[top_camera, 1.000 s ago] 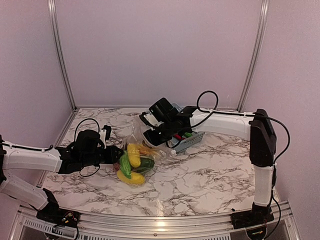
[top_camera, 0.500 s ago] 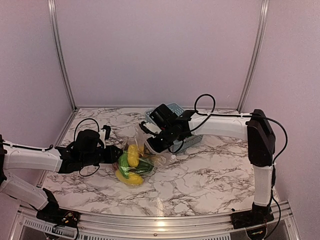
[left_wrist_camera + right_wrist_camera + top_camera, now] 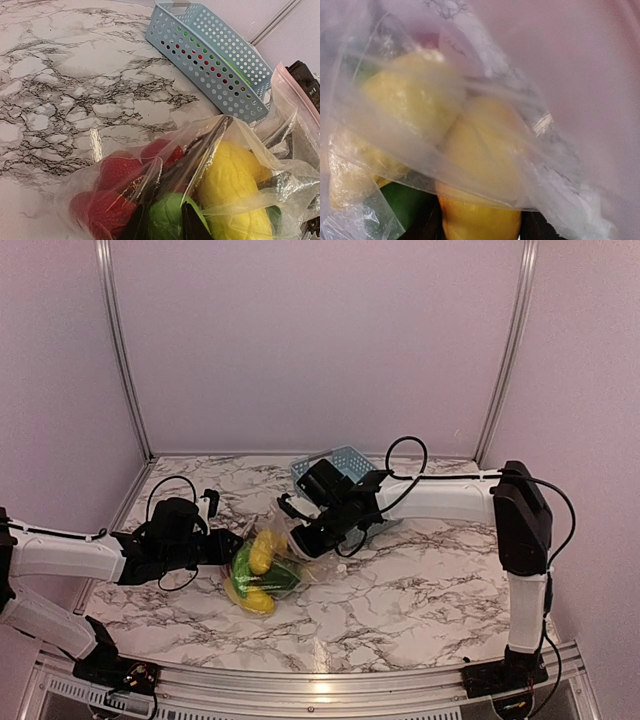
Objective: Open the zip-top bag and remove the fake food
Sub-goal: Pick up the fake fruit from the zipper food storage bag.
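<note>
The zip-top bag (image 3: 268,562) lies on the marble table between both arms, clear and crinkled. Inside is fake food: red strawberries (image 3: 112,176), a yellow lemon-like piece (image 3: 232,185), a green piece (image 3: 167,220). My left gripper (image 3: 222,550) is shut on the bag's left end; in the left wrist view its dark fingers (image 3: 134,226) pinch plastic with the green piece between them. My right gripper (image 3: 298,537) is at the bag's right, open end. In the right wrist view a yellow piece (image 3: 480,220) fills the gap between its fingers (image 3: 426,226), under a fold of plastic.
A blue-grey lattice basket (image 3: 345,460) stands behind the right arm near the back wall; red and green pieces show through its holes (image 3: 210,55). Metal rails edge the table at left, back and right. Bare marble (image 3: 400,590) stretches to the right and front of the bag.
The right gripper moved down a little at the bag's mouth, still holding a yellow piece. The bag shifted slightly left. The left arm stayed put.
</note>
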`<state>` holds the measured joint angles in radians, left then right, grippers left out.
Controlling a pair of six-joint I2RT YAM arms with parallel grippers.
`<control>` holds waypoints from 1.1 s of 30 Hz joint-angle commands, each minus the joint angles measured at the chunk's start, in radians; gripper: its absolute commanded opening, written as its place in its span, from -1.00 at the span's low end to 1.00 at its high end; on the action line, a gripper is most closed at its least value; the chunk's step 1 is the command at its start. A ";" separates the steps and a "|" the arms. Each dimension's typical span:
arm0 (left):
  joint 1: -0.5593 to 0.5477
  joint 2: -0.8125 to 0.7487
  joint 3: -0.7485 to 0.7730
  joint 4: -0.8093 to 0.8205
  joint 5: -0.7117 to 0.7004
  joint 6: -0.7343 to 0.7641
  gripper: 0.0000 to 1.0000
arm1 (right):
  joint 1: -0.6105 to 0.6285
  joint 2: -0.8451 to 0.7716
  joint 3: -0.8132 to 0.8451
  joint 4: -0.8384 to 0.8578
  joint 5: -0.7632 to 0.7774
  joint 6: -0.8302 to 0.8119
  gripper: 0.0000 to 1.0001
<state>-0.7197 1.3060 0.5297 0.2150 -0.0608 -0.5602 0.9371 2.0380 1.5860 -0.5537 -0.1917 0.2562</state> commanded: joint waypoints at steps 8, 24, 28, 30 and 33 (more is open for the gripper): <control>0.019 0.038 -0.028 -0.083 -0.021 0.024 -0.50 | 0.013 -0.105 -0.003 0.024 0.048 0.042 -0.42; 0.022 0.035 -0.031 -0.088 -0.018 0.023 -0.51 | 0.012 -0.201 -0.011 0.003 0.095 0.053 -0.45; 0.022 0.037 -0.032 -0.082 -0.016 0.020 -0.50 | 0.012 -0.208 -0.008 -0.004 0.098 0.050 -0.45; 0.022 0.038 -0.030 -0.082 -0.014 0.021 -0.51 | 0.012 -0.209 -0.006 -0.008 0.099 0.051 -0.45; 0.022 0.038 -0.030 -0.081 -0.013 0.023 -0.51 | 0.014 -0.212 -0.004 -0.012 0.105 0.050 -0.45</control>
<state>-0.7094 1.3167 0.5278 0.2138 -0.0601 -0.5533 0.9443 1.8690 1.5757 -0.5411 -0.1085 0.2989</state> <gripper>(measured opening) 0.245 0.447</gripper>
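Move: Already between the right fingers inside the bag sits the yellow-orange mango; the blue basket it is bound for lies about 17 cm ahead of the right hand, 11 cm to its right and some 5 cm lower. The yellow squash is some 8 cm to that hand's left and nearly level with it, the dark green pepper about 5 cm back and 3 cm left, both a few centimetres lower. From the left hand the basket is roughly 17 cm ahead and 24 cm right. Lifting almost straight up by about 8 cm, the right hand keeps the mango pinched, its hold tightening at the start, and draws it off the pile towards the bag's open mouth. Quick at first, the rise then slows, while the fingertips tilt some 10 degrees forward and left. The left hand stays put and keeps its hold on the bag's left side, over the green piece. ##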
